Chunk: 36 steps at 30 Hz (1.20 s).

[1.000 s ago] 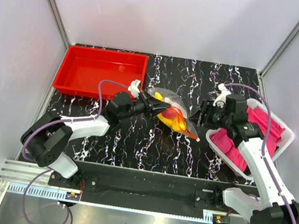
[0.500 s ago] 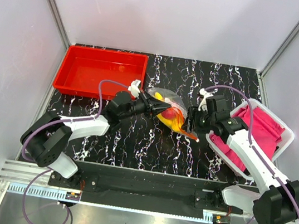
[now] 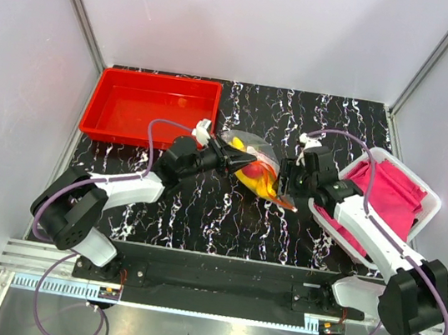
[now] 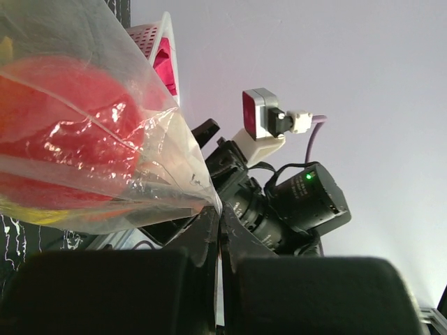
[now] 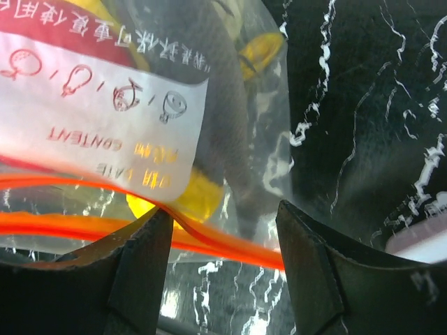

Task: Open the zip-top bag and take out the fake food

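Observation:
The clear zip-top bag (image 3: 257, 171) hangs from my left gripper over mid-table, holding red, yellow and grey fake food (image 3: 262, 180). My left gripper (image 3: 230, 157) is shut on the bag's left corner; in the left wrist view the plastic (image 4: 105, 132) is pinched between the closed jaws (image 4: 218, 213), with a red fruit (image 4: 63, 112) inside. My right gripper (image 3: 286, 185) is open at the bag's right end. In the right wrist view the orange-red zip strip (image 5: 209, 241) runs between its spread fingers (image 5: 140, 279), with the gripper (image 5: 223, 244) astride it; the grey fish (image 5: 223, 105) and yellow pieces (image 5: 199, 199) show behind a white label.
A red tray (image 3: 148, 107) stands at the back left. A white bin of pink cloth (image 3: 388, 200) stands at the right, close beside my right arm. The tabletop is black marble-patterned (image 3: 225, 218).
My right gripper has moved down at the bag's right end, over the zip strip. The left gripper has kept its hold and not moved.

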Tool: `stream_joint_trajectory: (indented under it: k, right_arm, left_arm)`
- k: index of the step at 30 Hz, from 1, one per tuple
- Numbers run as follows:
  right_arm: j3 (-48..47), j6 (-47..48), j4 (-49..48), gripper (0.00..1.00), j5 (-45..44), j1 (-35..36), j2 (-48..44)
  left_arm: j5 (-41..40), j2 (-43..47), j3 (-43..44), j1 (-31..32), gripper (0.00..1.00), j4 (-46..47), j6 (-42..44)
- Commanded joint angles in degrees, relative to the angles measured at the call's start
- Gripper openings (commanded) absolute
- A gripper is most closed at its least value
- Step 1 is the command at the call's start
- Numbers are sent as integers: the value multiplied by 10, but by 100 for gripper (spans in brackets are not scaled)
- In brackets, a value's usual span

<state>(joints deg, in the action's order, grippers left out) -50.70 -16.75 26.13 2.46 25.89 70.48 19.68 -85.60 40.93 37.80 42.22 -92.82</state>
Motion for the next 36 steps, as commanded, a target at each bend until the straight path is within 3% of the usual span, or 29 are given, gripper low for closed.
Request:
stream_joint_trajectory:
  k: [1, 8, 11, 16, 19, 20, 21, 24, 28, 29, 32, 36]
  right_arm:
    - [37, -4, -128, 67, -1, 4, -8]
    - [96, 4, -223, 71, 65, 6, -52]
    - [94, 10, -242, 65, 68, 6, -40]
    - [91, 12, -253, 30, 90, 6, -33]
    - [95, 3, -252, 15, 99, 6, -43]
    - [89, -6, -232, 5, 100, 6, -53]
    - [84, -8, -217, 0, 100, 6, -59]
    - [64, -28, -153, 0, 84, 6, -97]
    - [12, -65, -48, 0, 69, 6, -131]
    - [-6, -81, -22, 0, 73, 5, -123]
    - [-70, -107, 51, 0, 92, 6, -88]
    - [-114, -126, 91, 0, 97, 6, -53]
  left_arm:
    - [-7, 14, 28, 0, 0, 30, 2]
    - [-8, 11, 30, 0, 0, 33, -1]
    - [-5, 7, 34, 3, 0, 35, -3]
    - [-3, 10, 35, 3, 0, 28, 0]
    - [-1, 7, 42, 3, 0, 19, 13]
    - [1, 4, 53, 3, 0, 15, 19]
    - [8, -1, 60, 2, 0, -2, 32]
    - [26, -18, 97, -4, 2, -44, 68]
    - [40, -32, 135, -15, 22, -83, 105]
    - [42, -33, 141, -18, 37, -106, 116]
    - [39, -18, 186, -26, 58, -210, 187]
    - [-11, 12, 251, -33, 71, -362, 327]
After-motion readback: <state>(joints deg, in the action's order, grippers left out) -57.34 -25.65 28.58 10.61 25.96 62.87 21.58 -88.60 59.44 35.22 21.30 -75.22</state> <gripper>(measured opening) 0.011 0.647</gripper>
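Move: The right hand, open, has the bag's orange zip edge roughly 3 cm to its left and 1 cm ahead, about level in height. Inside the bag, the red fruit lies some 8 cm left, 1 cm ahead and 6 cm below that hand, the yellow fruit about 4 cm left, 3 cm back and 6 cm below. From the left hand, still pinching the bag's corner, that grasping spot is about 6 cm right, 2 cm back and 9 cm lower. The right fingers pinch the orange zip edge after easing left about 3 cm and tilting up some 15 degrees, then haul it up roughly 7 cm, drawing back a little first. As that lift begins, the still-waiting left hand opens wide, lets go of the bag's corner and moves forward and up about 5 cm, rolling slightly with its left side rising. ##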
